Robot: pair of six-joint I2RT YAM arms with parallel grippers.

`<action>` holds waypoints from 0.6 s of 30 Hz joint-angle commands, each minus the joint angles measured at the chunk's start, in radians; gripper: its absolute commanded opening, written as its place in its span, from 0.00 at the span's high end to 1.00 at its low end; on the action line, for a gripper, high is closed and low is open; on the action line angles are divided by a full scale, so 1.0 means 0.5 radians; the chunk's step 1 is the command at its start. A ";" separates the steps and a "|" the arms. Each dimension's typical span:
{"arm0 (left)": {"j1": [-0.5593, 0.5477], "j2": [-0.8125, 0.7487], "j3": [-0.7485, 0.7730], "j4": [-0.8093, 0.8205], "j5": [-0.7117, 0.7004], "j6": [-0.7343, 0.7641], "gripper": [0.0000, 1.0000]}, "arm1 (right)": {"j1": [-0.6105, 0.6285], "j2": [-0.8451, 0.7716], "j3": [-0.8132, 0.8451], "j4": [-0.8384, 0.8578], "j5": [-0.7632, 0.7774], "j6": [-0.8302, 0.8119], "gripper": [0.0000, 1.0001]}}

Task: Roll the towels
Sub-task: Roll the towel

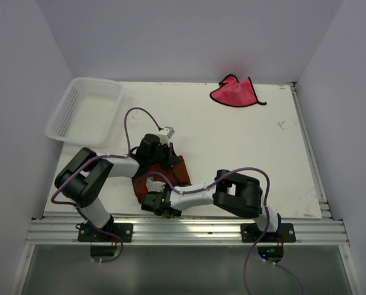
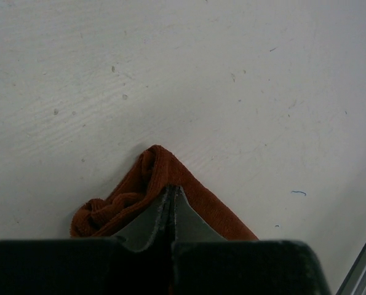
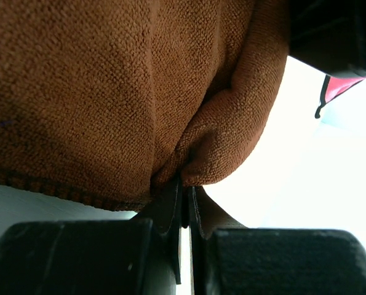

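Note:
The rust-brown fuzzy towel lies bunched at the near middle of the white table, between my two grippers. My left gripper is at its far edge, jaws pressed together on a corner of the cloth, which tents up around the fingertips. My right gripper is at its near-right edge, shut on a fold of the same towel right at its tips. The pink-red towel with dark edging lies crumpled at the far right and also shows in the right wrist view.
A white mesh basket sits tilted at the far left corner. An aluminium rail runs along the near edge where both arm bases stand. Lilac walls close in the left, back and right sides.

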 commanded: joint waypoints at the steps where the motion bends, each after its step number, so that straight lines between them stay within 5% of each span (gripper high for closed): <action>1: -0.012 0.074 -0.056 0.065 -0.139 0.028 1.00 | 0.008 -0.019 -0.027 0.081 -0.027 0.066 0.97; 10: -0.016 0.099 -0.102 0.095 -0.222 0.012 1.00 | 0.005 -0.316 -0.226 0.305 0.368 0.200 0.68; 18: -0.013 0.080 -0.191 0.141 -0.277 0.009 1.00 | 0.005 -0.568 -0.313 0.477 0.403 0.470 0.58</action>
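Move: The towel's rolled edge has its near end between the right fingers already; its middle lies about 5 cm ahead of the right hand and 1 cm left. The flat part of the towel is some 13 cm to that hand's left and level with it, while the left fingertips stand about 8 cm ahead and 4 cm left. From the left hand, the rolled edge's middle is some 3 cm back, 3 cm right and slightly below. The near end of the rolled edge is let go by the right hand: its fingers part to a bit under half open, and the hand then climbs about 5 cm away from the towel, its left side rolling up nearly 20 degrees and its fingertips tipping up somewhat. The left hand's shut fingers stay on the far end, keeping it pressed down. ##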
